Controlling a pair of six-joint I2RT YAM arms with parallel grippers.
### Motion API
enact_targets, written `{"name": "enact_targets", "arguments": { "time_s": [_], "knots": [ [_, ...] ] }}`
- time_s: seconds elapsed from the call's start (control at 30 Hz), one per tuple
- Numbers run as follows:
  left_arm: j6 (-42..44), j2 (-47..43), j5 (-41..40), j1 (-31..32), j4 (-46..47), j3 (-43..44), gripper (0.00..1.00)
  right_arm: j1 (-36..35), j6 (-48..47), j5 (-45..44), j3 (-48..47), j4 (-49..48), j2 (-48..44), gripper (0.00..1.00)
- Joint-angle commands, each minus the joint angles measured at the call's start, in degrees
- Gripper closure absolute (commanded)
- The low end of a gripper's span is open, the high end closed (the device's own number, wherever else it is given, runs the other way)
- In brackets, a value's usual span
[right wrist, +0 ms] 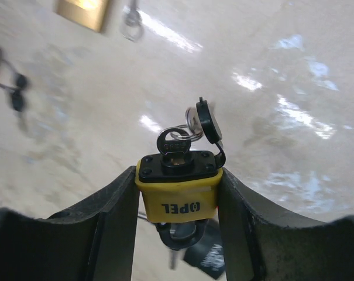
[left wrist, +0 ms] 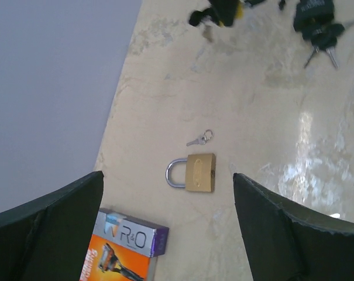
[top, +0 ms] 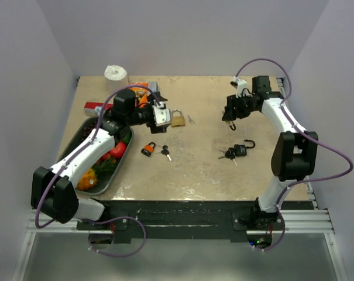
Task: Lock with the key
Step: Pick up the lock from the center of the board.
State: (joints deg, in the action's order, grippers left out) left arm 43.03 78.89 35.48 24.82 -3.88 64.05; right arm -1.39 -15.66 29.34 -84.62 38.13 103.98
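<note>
My right gripper (right wrist: 178, 193) is shut on a yellow padlock (right wrist: 178, 196) with a black top, held above the table at the right back (top: 230, 114). A black-headed key (right wrist: 174, 143) sits in its keyhole, with a ring and a black dust cap hanging beside it. My left gripper (left wrist: 168, 225) is open and empty, hovering above a brass padlock (left wrist: 199, 172) that lies on the table (top: 177, 118). A small loose key (left wrist: 200, 139) lies just beyond the brass padlock.
A black padlock with keys (top: 238, 150) and an orange padlock with keys (top: 149, 148) lie mid-table. A razor box (left wrist: 127, 252) lies near my left fingers. A grey tray (top: 85, 130) of food stands at the left, a paper roll (top: 116, 73) at the back.
</note>
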Motion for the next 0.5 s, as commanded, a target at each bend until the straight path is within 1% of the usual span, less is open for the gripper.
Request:
{"name": "enact_targets", "arguments": {
  "time_s": [0.0,0.03,0.07,0.1,0.13,0.17,0.2,0.23,0.3,0.33,0.37,0.47],
  "knots": [
    [30.6,0.1,10.0,2.2,-6.6,-1.6,0.05,-0.2,18.4,12.6,-0.7,2.0,-2.2,1.0],
    [34.1,0.4,10.5,2.9,-8.1,-1.5,0.07,-0.4,24.3,14.0,1.5,0.0,-2.5,1.0],
    [38.1,1.5,10.5,3.7,-9.8,-1.2,0.09,-0.9,26.8,16.5,3.0,-1.4,-3.0,1.0],
    [46.2,2.3,10.4,5.5,-13.8,-0.9,0.1,-1.6,29.0,17.2,4.3,-2.6,-3.4,1.0],
    [49.6,3.3,9.5,6.5,-15.9,0.4,0.14,-2.1,32.6,17.1,5.8,-3.3,-3.7,1.0],
    [52.0,5.2,9.3,8.8,-17.7,1.5,0.15,-3.9,34.4,15.0,6.3,-3.3,-4.3,1.0],
    [55.5,6.4,9.1,10.0,-21.7,2.8,0.16,-4.9,36.2,13.2,6.5,-3.2,-4.5,1.0],
    [56.7,7.6,8.7,11.0,-23.8,5.7,0.18,-5.9,39.3,12.2,6.6,-2.6,-4.6,1.0],
    [59.5,10.8,8.2,14.3,-27.0,7.8,0.21,-8.4,42.4,9.5,6.8,-2.4,-5.2,1.0],
    [60.1,11.7,7.7,15.2,-27.0,8.8,0.23,-9.0,46.1,8.6,7.1,-2.6,-5.3,1.0],
    [60.9,12.9,7.1,17.2,-26.8,9.0,0.23,-10.1,47.5,8.2,7.3,-2.5,-5.5,1.0],
    [63.1,14.9,5.6,20.3,-25.2,9.0,0.26,-11.1,51.1,8.2,7.8,-2.5,-5.2,1.0]
  ]
}}
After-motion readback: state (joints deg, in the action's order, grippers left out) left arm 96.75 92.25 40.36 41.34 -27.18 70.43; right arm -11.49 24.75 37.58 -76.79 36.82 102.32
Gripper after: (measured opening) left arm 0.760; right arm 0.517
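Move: My right hand already holds the yellow lock, its keys dangling; I'm taking it to meet my left hand over the bare middle, roughly 8 cm back and 14 cm left at much the same height. The black lock lies some 10 cm back, 7 cm right and 11 cm below. From my open left hand, the yellow lock is about 28 cm right, 3 cm ahead and 13 cm lower; the brass lock is 9 cm ahead, 5 cm right and 24 cm down. I bring both hands together: my right keeps its hold on the yellow lock and carries it about 11 cm left and 7 cm back, its fingers turning to point more leftward. My left comes down, right and back, roughly 10 cm each way, swinging clockwise some 45 degrees to face the lock while its open fingers narrow a little, still short of touching it. ##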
